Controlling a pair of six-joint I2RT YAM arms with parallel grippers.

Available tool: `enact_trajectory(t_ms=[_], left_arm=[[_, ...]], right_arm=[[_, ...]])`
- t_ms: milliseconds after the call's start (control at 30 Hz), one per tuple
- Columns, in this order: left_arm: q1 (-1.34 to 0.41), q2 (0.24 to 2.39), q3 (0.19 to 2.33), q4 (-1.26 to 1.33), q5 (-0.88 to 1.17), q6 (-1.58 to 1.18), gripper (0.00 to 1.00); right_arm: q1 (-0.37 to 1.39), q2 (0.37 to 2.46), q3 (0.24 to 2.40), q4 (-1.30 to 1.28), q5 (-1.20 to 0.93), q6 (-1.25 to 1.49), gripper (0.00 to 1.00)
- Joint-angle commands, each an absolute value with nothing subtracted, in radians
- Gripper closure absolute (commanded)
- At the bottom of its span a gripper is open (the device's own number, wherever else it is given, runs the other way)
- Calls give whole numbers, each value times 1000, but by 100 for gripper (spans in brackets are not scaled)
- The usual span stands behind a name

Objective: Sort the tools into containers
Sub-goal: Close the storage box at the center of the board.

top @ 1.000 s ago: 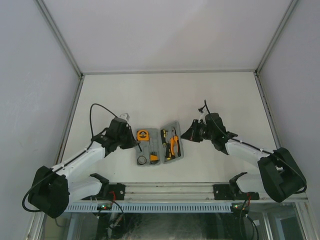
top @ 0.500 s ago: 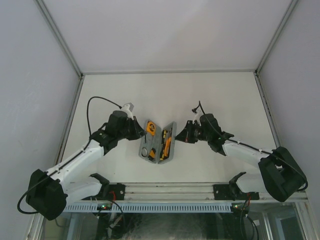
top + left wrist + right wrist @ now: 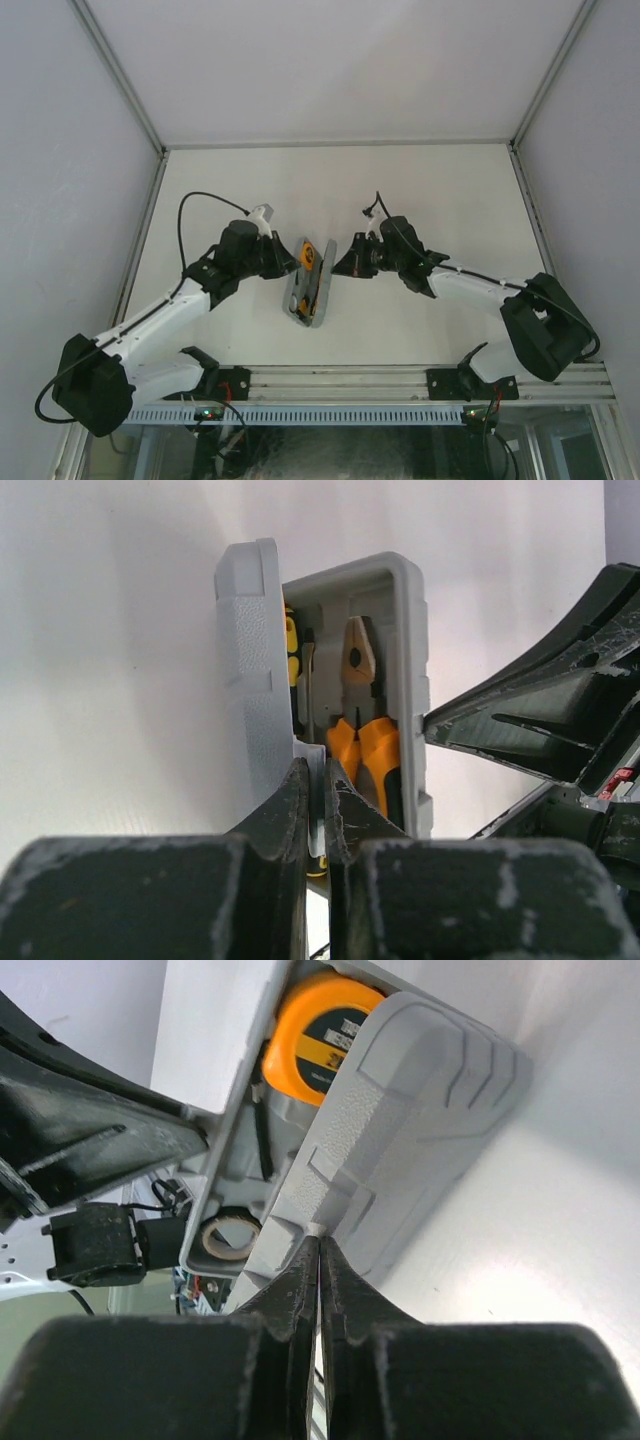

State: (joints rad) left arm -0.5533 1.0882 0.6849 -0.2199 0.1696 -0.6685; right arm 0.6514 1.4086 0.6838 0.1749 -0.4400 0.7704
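Note:
The grey tool case (image 3: 312, 283) stands on its hinge edge, its two halves folded up into a narrow V. My left gripper (image 3: 322, 785) is shut on a thin grey tab on the rim of the left half (image 3: 250, 670). The right half (image 3: 405, 620) faces this view, with orange-handled pliers (image 3: 362, 735) and a yellow-and-black screwdriver (image 3: 291, 645) in it. My right gripper (image 3: 318, 1248) is shut, its tips pressed against the ribbed outer shell (image 3: 400, 1120) of the right half. Past that shell, the orange tape measure (image 3: 318, 1035) and a ring (image 3: 228, 1236) sit in the left half.
The right arm's black gripper body (image 3: 540, 710) is close to the case on the far side in the left wrist view. The left arm's gripper body (image 3: 90, 1140) shows likewise in the right wrist view. White table (image 3: 440, 190) surrounds the case, with walls at the back and both sides.
The case lay flat and open a second ago. Both grippers have moved inward and its two halves have swung up towards each other until nearly closed.

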Motion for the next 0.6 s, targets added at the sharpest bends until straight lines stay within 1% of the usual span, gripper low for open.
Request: enact_trajectory(t_ms=[0,200,567], left_arm=[[-569,1113,707,-244,196,-667,100],[-575,1122,704,-234,197,-667,100],[-577,1134,660,-204,193,-698,100]], right_arm=[[681,1463,772,211,-445,770,100],[715,1556,865,215,-449,772,100],[754,1698,969,206,-460,764,100]])
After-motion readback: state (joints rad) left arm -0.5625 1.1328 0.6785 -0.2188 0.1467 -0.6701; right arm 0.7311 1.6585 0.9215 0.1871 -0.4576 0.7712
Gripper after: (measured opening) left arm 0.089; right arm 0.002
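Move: The right hand's shut fingertips are at the back of the storage box's raised right half, whose middle lies about 3 cm left of them, 3 cm back and 4 cm lower. The left half it must meet is some 7 cm left and 3 cm back, with the tape measure about 6 cm left and 3 cm ahead. From the left hand, which holds the left half's rim, the right half's middle lies about 6 cm right, 4 cm back and 4 cm lower. Shut fingertips of the right hand keep pushing on the outer face of the box's right half, near its free rim, and swing it over onto the left half: about 6 cm left, drifting 2 cm forward, slowing at the end. The left hand keeps its pinch on the left half's rim and stays almost in place as a stop, then dips about 2 cm at the very end. ##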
